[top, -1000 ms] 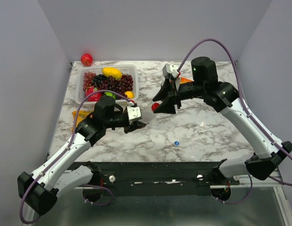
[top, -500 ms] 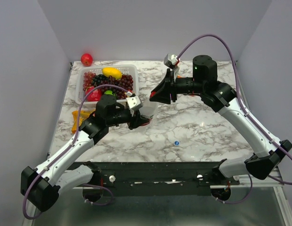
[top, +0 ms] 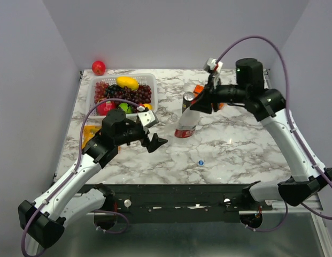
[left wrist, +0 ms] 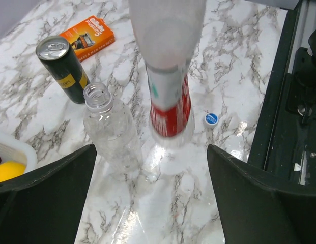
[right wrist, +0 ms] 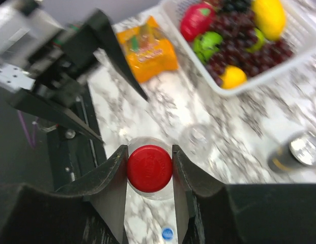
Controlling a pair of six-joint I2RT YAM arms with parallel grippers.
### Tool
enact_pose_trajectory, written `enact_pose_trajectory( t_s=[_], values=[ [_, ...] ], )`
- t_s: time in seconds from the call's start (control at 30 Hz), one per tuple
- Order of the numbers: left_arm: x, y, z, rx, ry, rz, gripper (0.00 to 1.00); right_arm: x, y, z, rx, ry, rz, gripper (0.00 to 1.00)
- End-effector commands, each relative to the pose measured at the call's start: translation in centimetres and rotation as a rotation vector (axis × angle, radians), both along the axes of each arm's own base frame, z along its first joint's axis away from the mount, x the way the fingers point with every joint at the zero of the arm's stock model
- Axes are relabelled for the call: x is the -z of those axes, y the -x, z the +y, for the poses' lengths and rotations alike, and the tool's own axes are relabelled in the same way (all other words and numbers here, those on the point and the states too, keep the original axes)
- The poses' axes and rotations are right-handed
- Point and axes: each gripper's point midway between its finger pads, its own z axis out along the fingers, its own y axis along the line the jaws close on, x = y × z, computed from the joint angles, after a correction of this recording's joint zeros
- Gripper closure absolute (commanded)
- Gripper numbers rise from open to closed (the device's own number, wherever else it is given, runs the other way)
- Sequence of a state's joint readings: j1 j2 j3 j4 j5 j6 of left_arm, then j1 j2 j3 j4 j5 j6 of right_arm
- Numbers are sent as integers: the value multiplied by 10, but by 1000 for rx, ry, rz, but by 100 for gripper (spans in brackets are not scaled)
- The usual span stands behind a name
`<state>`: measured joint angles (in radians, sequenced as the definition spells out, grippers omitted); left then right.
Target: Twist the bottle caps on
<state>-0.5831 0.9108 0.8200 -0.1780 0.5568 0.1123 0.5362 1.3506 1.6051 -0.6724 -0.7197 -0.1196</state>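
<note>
My right gripper is shut on the red cap, which sits on top of the red-and-white labelled bottle. That bottle leans under the gripper and also shows in the left wrist view. My left gripper is open and empty, just left of the bottle; in its own view the bottle's base is beyond its fingertips. The plain bottle stands upright with an open mouth, left of the labelled one. The blue cap lies on the table in front.
A dark drink can stands just behind the bottles. An orange razor box lies behind it. A white fruit basket is at the back left, an orange snack packet lies at the left, and a red apple sits at the back edge.
My left gripper has let go of the labelled bottle, opened and drawn back left. My right gripper has moved right and back, with the red cap and the bottle beneath it.
</note>
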Motion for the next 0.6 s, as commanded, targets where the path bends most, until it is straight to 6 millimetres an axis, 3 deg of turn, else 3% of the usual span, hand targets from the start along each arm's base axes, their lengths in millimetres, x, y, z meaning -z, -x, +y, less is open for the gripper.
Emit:
enact_pose_trajectory(
  t_s=[0.0, 0.1, 0.17, 0.2, 0.23, 0.3, 0.37, 0.5, 0.57],
  values=[
    [-1, 8, 11, 31, -67, -55, 1, -3, 21, -69, 11, 134, 29, 88],
    [-4, 8, 9, 41, -56, -57, 1, 10, 11, -105, 116, 235, 58, 90],
    [-7, 3, 5, 45, -40, -71, 1, 26, -12, -129, 264, 313, 55, 91],
    [-7, 2, 4, 42, -34, -71, 1, 23, -31, -142, 332, 308, 11, 91],
    [-8, -1, 3, 34, -25, -68, 1, 37, -42, -151, 373, 332, 20, 91],
    [-10, -8, 1, 21, -20, -74, 1, 37, -75, -168, 462, 325, -55, 91],
    [-8, -13, 3, -1, -34, -70, 1, 52, -100, -182, 515, 347, -61, 92],
    [-7, -18, 12, -34, -62, -71, 1, 49, -149, -205, 600, 305, -140, 89],
    [-2, -17, 16, -40, -81, -56, 1, 52, -161, -209, 613, 295, -154, 88]
  ],
)
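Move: Holding the capped bottle by its red cap, the right hand has the bare patch of table to put it on roughly 16 cm ahead, 21 cm to its right and 34 cm down. From this hand the Gillette box is about 32 cm ahead and 15 cm right, the can 24 cm ahead and 3 cm right, and the empty bottle 7 cm ahead and 3 cm left, all well below. From the left hand that patch lies some 20 cm ahead, 31 cm right and 24 cm down. Swinging the capped bottle away from the left hand, the right arm travels about 19 cm right, first almost purely sideways, then also 12 cm forward and, late on, some 7 cm down towards the bare table on the near right of the Gillette box. The wrist turns clockwise about 30 degrees and tips the fingers further down, which keep their pinch on the red cap. ##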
